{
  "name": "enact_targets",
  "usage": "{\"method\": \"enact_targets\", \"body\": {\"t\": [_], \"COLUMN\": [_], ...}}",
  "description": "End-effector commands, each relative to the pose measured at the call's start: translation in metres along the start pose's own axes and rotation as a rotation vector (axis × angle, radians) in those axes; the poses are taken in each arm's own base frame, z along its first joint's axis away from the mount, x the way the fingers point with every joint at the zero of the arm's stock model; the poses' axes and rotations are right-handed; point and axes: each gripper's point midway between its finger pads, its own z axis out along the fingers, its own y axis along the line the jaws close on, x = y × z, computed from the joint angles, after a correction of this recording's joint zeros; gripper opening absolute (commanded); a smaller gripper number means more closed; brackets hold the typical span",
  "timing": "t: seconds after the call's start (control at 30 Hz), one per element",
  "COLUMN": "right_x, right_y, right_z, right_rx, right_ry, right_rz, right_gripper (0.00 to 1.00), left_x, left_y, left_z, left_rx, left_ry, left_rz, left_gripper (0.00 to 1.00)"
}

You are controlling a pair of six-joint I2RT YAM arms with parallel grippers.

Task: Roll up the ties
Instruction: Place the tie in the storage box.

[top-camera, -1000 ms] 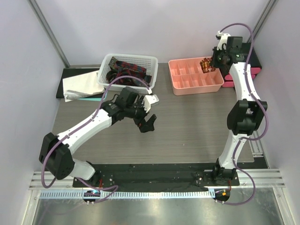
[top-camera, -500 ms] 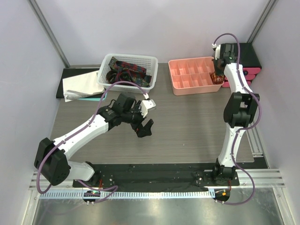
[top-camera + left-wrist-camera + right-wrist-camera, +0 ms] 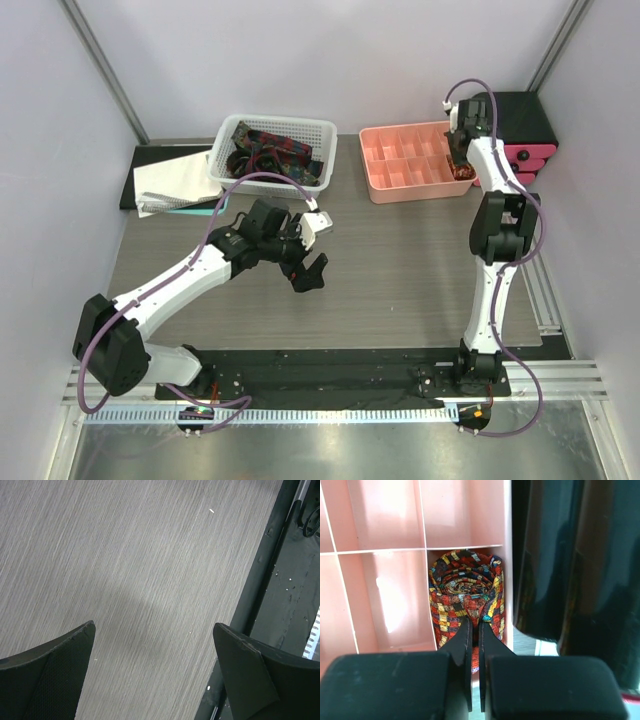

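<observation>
A red tie with yellow-orange print, rolled into a coil [image 3: 465, 587], sits in the near right compartment of the pink divided tray [image 3: 423, 515]. My right gripper [image 3: 475, 626] is shut on the coil's near edge. From above, that gripper [image 3: 461, 152] hangs over the tray's [image 3: 415, 192] right end, with a bit of the rolled tie [image 3: 464, 173] showing below it. Several unrolled ties [image 3: 272, 150], dark red and dark patterned, lie heaped in the white basket [image 3: 222, 150]. My left gripper [image 3: 312, 272] hovers open over bare table, nothing between its fingers [image 3: 60, 665].
A black box with pink drawers [image 3: 527, 130] stands right beside the tray, close to my right gripper, and shows as a glossy dark wall [image 3: 570, 555]. Papers on a black pad [image 3: 170, 182] lie left of the basket. The black base rail [image 3: 265, 575] runs along the table's near edge.
My right arm has moved from above the tray's back right down to its near right compartment with the rolled tie. The left arm shifted slightly toward the near edge, then stayed still.
</observation>
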Motion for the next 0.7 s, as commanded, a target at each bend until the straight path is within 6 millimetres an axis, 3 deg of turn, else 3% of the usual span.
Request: {"method": "enact_targets", "body": {"t": [0.0, 0.2, 0.33, 0.37, 0.5, 0.67], "right_x": [-0.015, -0.017, -0.032, -0.036, -0.071, -0.111], "right_y": [-0.008, 0.001, -0.003, -0.004, -0.016, -0.023], "right_z": [0.013, 0.021, 0.007, 0.003, -0.038, -0.116], "right_rx": [0.04, 0.015, 0.013, 0.011, -0.007, -0.081], "right_ry": [-0.054, -0.07, -0.111, -0.124, -0.234, -0.388], "right_rz": [0.007, 0.024, 0.05, 0.063, 0.113, 0.171], "right_gripper": [0.01, 0.02, 0.18, 0.32, 0.56, 0.77], "left_x": [-0.01, -0.006, -0.009, -0.011, -0.028, -0.045], "left_y": [-0.001, -0.002, 0.003, 0.004, 0.017, 0.041], "left_z": [-0.005, -0.005, -0.006, -0.008, -0.018, -0.038], "left_rx": [-0.007, -0.005, -0.02, -0.021, -0.049, -0.123], "left_ry": [-0.042, -0.027, -0.035, -0.043, -0.092, -0.149], "left_rz": [0.018, 0.006, -0.057, -0.076, -0.144, -0.266], "left_gripper": [1.0, 1.0, 1.0, 1.0, 1.0, 1.0]}}
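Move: The right hand's closed fingers still hold the top of the rolled tie in the right-hand near compartment of the storage box; the roll's middle is about 3 cm below and 1 cm ahead of them. The storage box's middle is some 11 cm to the left and 5 cm farther out, and the black drawer unit's middle about 14 cm to the right and 7 cm ahead. From the empty left hand the tie lies roughly 43 cm to the right and 35 cm ahead. Down and slightly forward, the right hand first eases the held tie about 1.5 cm deeper into its compartment; the fingers then spread well open and let go of the roll. It backs up off it by some 2.5 cm, drifting about 1 cm left. Late on, the open left hand starts forward and left, about 2.5 cm in all, turning some 10 degrees counter-clockwise. ##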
